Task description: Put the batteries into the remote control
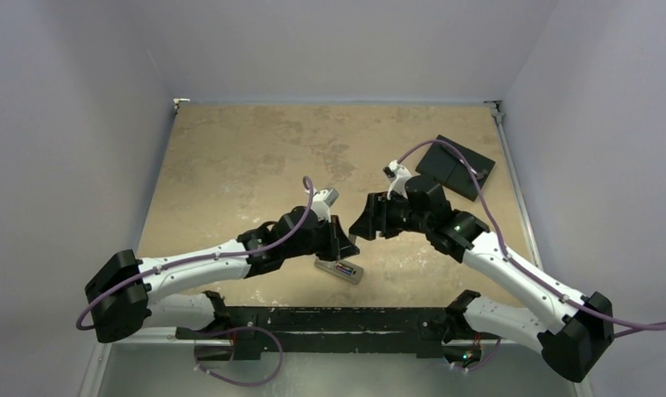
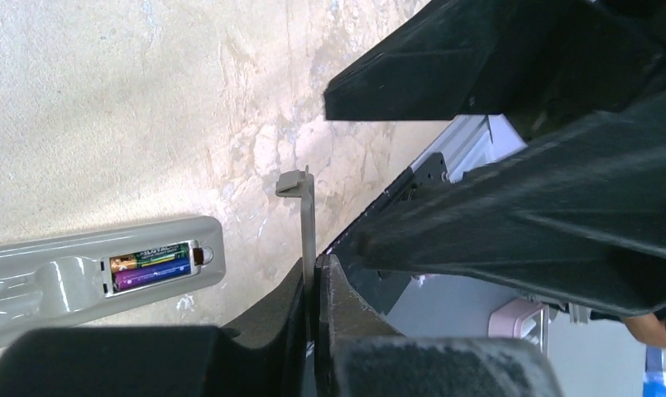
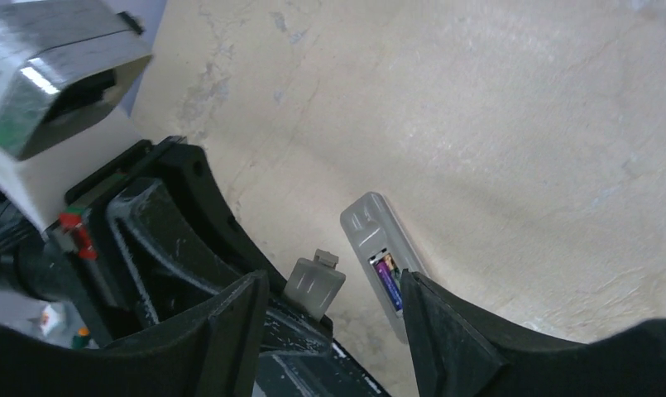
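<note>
The remote control (image 1: 339, 270) lies grey back up on the table, its compartment uncovered. Two batteries (image 2: 151, 265) sit side by side inside it, one purple and one green-gold. My left gripper (image 2: 319, 263) hovers well above the remote, shut on the narrow grey cover strip (image 2: 306, 223), which sticks out edge-on past its tips. In the right wrist view the cover strip (image 3: 315, 284) shows flat, with the remote (image 3: 371, 227) and batteries (image 3: 388, 279) behind it. My right gripper (image 3: 333, 281) is open, its jaws wide apart on either side of the cover without touching it.
A black square plate (image 1: 456, 166) lies at the back right of the table. Both grippers (image 1: 352, 234) meet tip to tip over the table's near middle. A black bar (image 1: 329, 318) runs along the near edge between the arm bases. Walls enclose the table.
</note>
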Available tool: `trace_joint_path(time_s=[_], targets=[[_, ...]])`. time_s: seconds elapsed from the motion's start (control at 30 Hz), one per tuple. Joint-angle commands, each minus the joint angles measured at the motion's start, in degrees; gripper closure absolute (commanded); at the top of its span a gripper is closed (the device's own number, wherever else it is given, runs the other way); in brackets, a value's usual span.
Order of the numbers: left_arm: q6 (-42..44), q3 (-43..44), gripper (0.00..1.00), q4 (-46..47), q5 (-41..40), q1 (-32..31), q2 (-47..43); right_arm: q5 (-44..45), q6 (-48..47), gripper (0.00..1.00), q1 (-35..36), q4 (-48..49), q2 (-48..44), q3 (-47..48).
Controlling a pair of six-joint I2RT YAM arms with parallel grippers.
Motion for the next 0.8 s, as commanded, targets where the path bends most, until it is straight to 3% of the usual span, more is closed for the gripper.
trace_joint_path(time_s=[0.0,0.17,0.4,0.77], targets=[[4.47,0.39,1.0,-1.19,11.13,3.08,-1.96,-0.67,-9.32,0.34,-0.29,-1.9,-3.07,3.89],[7.79,1.19,1.0,-5.08,19.1,5.61,-1.22,-4.27,-20.75,0.37,-0.29,-3.19,-6.16,4.26],[13.1,4.25,1.0,-9.88,27.05,6.46,-0.42,-16.48,-34.79,0.39,0.09,-7.82,-8.4,6.64],[15.86,5.91,1.0,-13.92,33.09,6.56,-0.1,-13.89,-60.86,0.35,12.42,-15.45,-7.96,11.02]])
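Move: The left gripper holds the grey battery cover above the remote. The open battery compartment is about 2 cm back, 1 cm left and 12 cm below its hand point. The remote's middle lies some 3 cm left, 2 cm back and just as low. The empty right gripper is about 3 cm farther out, 4 cm right and 2 cm above. From the right gripper, the compartment is about 4 cm back, 5 cm left and 14 cm down. Keep the left gripper shut on the cover and carry it back about 6 cm above the remote, drifting a little left and turning clockwise some 25 degrees. Meanwhile draw the empty, open right gripper back and up, first rising, then mostly back, rolling it strongly about its fingers until they point more squarely left. ##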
